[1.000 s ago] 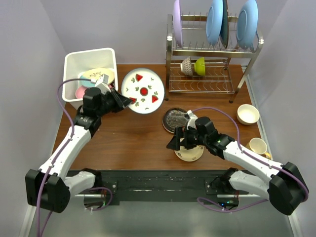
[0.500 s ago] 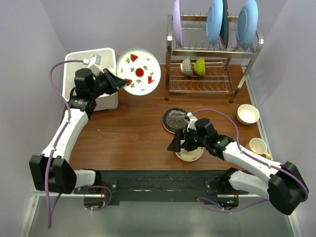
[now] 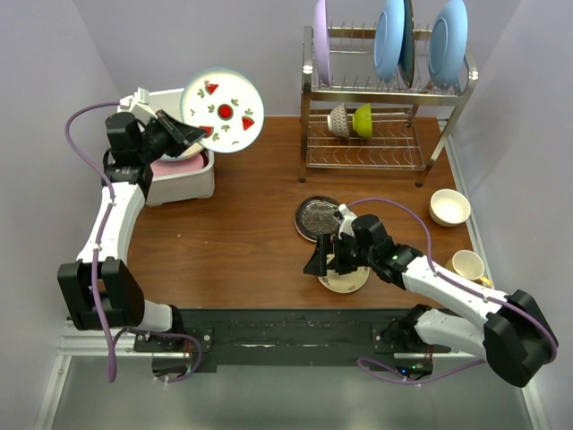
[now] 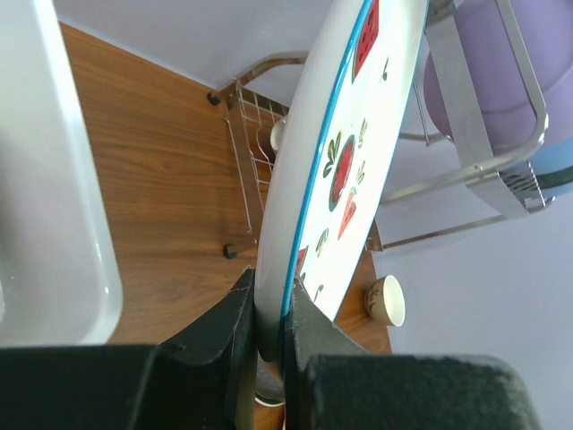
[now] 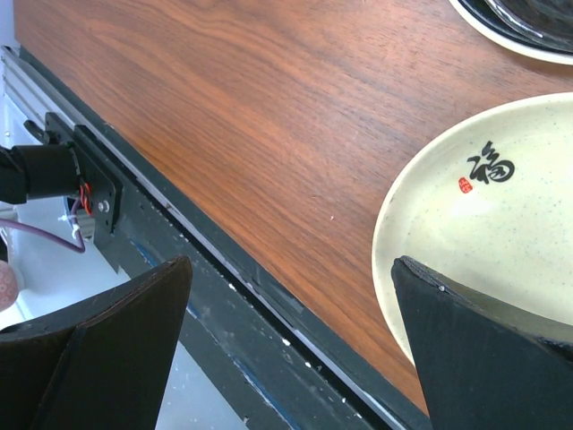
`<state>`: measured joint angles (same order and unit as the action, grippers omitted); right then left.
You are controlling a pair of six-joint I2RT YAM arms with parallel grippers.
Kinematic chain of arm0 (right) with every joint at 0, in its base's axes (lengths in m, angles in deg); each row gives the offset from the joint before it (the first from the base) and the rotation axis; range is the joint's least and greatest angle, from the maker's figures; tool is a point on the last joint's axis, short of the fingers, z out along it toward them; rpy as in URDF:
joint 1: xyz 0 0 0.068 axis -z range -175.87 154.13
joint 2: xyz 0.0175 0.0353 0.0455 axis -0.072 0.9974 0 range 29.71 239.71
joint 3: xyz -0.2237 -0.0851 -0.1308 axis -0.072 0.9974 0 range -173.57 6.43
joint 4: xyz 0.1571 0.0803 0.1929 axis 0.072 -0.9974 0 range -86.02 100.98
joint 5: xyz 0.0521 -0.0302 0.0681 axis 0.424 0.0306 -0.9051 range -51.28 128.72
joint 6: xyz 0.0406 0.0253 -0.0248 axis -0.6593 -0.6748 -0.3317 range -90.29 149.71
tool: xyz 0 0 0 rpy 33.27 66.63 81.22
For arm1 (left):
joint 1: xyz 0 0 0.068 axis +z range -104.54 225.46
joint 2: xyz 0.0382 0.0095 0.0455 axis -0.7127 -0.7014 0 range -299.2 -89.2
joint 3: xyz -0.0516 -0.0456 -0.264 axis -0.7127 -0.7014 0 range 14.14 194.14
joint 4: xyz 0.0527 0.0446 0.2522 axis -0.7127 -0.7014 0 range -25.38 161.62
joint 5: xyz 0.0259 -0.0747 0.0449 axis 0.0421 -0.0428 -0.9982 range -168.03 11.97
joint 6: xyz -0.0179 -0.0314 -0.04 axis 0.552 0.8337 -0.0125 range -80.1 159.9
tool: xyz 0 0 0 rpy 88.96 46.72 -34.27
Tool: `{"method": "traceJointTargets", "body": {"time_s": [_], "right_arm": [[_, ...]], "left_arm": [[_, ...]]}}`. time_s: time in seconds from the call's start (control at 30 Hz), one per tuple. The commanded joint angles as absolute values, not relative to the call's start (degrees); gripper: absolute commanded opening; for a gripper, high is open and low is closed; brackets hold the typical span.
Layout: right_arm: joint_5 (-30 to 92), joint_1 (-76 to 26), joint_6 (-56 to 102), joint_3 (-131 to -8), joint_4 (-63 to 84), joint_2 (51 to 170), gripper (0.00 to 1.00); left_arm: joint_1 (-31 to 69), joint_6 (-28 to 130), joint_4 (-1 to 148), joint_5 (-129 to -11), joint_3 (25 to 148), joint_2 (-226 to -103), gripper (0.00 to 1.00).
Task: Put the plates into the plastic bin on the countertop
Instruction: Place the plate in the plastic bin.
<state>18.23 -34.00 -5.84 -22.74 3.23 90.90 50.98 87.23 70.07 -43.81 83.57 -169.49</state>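
Note:
My left gripper point(image 3: 185, 134) is shut on the rim of the white fruit-motif plate point(image 3: 222, 112) and holds it tilted in the air at the right edge of the white plastic bin point(image 3: 183, 184). A pink plate point(image 3: 175, 165) lies in the bin. In the left wrist view the plate point(image 4: 358, 161) stands edge-on between my fingers point(image 4: 228, 331), with the bin's wall point(image 4: 54, 224) to the left. My right gripper point(image 3: 328, 260) is open, low over the small yellowish plate point(image 3: 347, 280) on the countertop point(image 3: 233, 242). That plate point(image 5: 501, 224) shows beside the right finger point(image 5: 474, 349). The dark glass plate point(image 3: 315, 218) lies just behind.
A steel wire rack point(image 3: 385, 98) at the back right holds a lilac plate point(image 3: 320, 40), light-blue plates point(image 3: 389, 40) and small bowls. A cream bowl point(image 3: 449, 206) and a mug point(image 3: 467, 265) sit at the right. The table's front edge point(image 5: 224, 260) runs under my right gripper.
My left arm has lifted the fruit plate up and swung it left, from the air beside the bin to above the bin's right edge. The right arm has barely moved.

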Motion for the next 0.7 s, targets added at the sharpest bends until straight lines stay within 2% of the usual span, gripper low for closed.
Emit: {"method": "traceJointTargets", "body": {"time_s": [0.0,0.67], "right_arm": [[17.36,-34.1,-5.8,-22.05,5.18,91.5,0.99],[16.84,-34.19,-6.24,-21.0,5.88,92.55,0.99]], "left_arm": [[53.8,92.19,82.16,-37.87,87.27,-169.79,0.0],[64.87,97.29,88.4,-34.96,84.28,-174.1,0.0]]}}
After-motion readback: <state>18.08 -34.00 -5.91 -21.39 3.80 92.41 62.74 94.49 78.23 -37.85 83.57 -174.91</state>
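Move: Off to the left hand's left, about 12 cm away and 5 cm farther out, lies the middle of the plastic bin, some 23 cm lower; this hand still grips the watermelon plate by its rim. In the bin, the two-tone plate lies about 10 cm left and 5 cm forward of the hand, the pink plate 13 cm left and level with it. From the right hand the bin is roughly 31 cm ahead and 48 cm left. Swinging left about 8 cm and easing a little forward, the left hand brings the watermelon plate towards the bin, staying nearly level. The wrist turns some 7 degrees counter-clockwise and rolls its left side down about as much, fingers keeping their pinch on the rim. The open right hand sinks about 1.5 cm by the small cream plate. ##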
